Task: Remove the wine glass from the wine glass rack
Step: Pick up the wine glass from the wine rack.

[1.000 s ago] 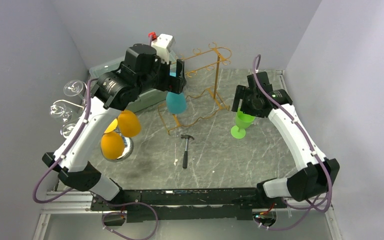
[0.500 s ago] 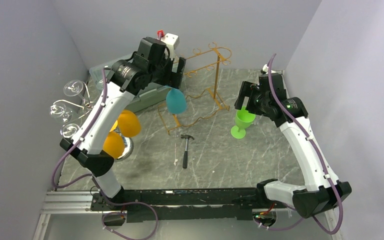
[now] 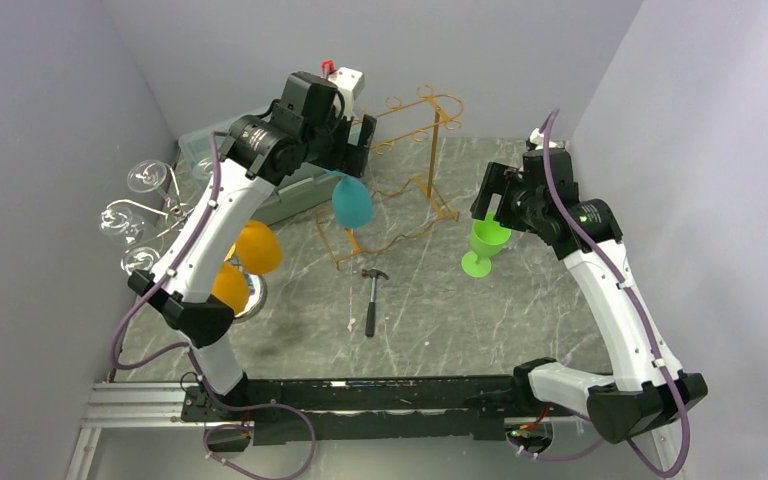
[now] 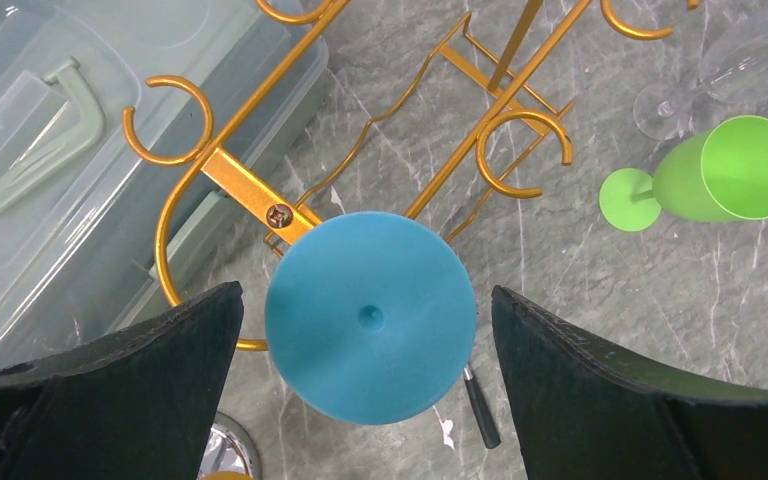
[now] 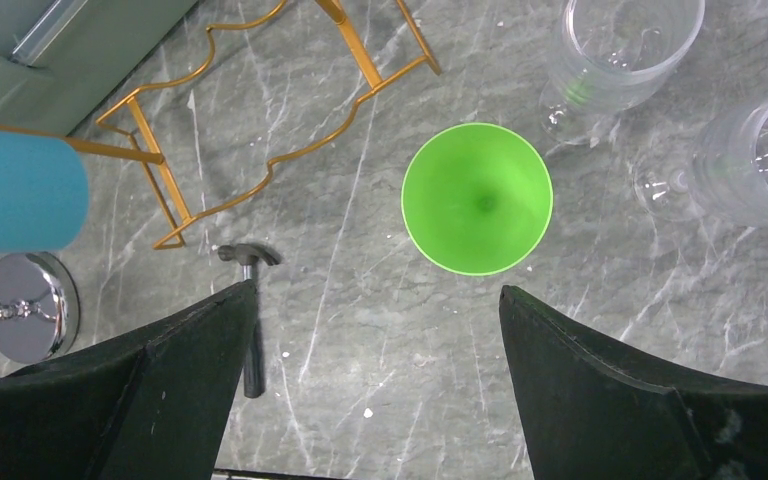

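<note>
The gold wire wine glass rack point(image 3: 422, 160) stands at the back middle of the table. A blue wine glass point(image 3: 352, 203) hangs upside down from one of its arms. My left gripper point(image 3: 351, 148) hovers just above it, open. In the left wrist view the glass's round blue foot point(image 4: 370, 317) lies between the two spread fingers of the left gripper point(image 4: 368, 300), touching neither. A green wine glass point(image 3: 484, 245) stands upright on the table to the right. My right gripper point(image 3: 496, 196) is above it, open and empty. From the right wrist, the green glass point(image 5: 477, 197) sits ahead of the right gripper point(image 5: 378, 290).
A hammer point(image 3: 371, 298) lies in front of the rack. Two orange glasses point(image 3: 258, 247) and clear glasses point(image 3: 145, 178) are at the left, on a chrome stand point(image 3: 251, 297). A lidded plastic box point(image 3: 290, 195) sits behind the left arm. Clear glasses point(image 5: 620, 50) stand beside the green one.
The left arm has moved down and a little sideways, bringing its open gripper over the blue glass's foot. The right gripper has opened wider and risen off the green glass.
</note>
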You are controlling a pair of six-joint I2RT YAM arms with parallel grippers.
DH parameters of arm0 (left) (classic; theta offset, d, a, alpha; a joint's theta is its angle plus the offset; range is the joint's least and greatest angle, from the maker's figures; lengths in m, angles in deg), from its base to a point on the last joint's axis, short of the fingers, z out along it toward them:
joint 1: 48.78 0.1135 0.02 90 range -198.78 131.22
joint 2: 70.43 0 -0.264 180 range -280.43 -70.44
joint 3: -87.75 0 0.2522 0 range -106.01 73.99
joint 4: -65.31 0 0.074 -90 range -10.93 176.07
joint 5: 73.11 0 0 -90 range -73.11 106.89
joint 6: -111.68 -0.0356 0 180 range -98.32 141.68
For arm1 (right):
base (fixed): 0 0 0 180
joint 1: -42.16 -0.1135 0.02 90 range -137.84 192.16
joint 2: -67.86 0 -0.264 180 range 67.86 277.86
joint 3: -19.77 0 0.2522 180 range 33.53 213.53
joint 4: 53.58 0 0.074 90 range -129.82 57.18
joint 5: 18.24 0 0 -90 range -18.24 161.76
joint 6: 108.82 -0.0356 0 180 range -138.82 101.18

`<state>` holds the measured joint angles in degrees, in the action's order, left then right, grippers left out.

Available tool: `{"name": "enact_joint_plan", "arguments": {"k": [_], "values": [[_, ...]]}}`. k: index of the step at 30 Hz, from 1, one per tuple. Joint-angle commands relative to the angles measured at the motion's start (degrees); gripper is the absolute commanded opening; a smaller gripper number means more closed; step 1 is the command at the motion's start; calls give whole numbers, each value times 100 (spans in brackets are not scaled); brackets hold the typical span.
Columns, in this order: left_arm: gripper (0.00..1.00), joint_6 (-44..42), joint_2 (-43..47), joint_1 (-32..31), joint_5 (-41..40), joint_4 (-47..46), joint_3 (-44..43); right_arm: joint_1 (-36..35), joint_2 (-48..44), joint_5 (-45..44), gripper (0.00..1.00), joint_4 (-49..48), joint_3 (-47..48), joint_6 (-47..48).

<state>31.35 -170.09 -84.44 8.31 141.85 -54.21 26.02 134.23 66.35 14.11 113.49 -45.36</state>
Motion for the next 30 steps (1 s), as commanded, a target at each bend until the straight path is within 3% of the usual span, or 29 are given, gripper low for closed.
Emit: {"name": "enact_joint_plan", "arguments": {"k": [1, 17, 30], "values": [[99, -61, -53, 15, 95, 41, -208, 18, -162, 28, 93, -181, 46, 49], [89, 17, -142, 15, 171, 106, -184, 17, -208, 47, 93, -247, -81, 27], [68, -8, -49, 15, 335, 67, -336, 21, -244, 32, 93, -258, -95, 1]]}}
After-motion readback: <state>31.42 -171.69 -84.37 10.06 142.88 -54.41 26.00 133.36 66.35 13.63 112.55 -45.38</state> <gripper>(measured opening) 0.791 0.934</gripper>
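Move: Hanging upside down from the rack, the blue wine glass has its foot between the open left fingers, level with the hand point fore and aft and sideways, about 2 cm below. The rack's next empty ring lies some 4 cm ahead and 7 cm right, the storage box 8 cm ahead, 18 cm left and well below. From the right hand, the blue foot is about 7 cm ahead, 24 cm left and 7 cm higher. Sinking only about 1.5 cm, with a slight drift to the right, the left hand settles its fingers around the blue wine glass's foot. They close from wide open by about a fifth, one on each side, until both meet the rim of the foot and pinch it. ##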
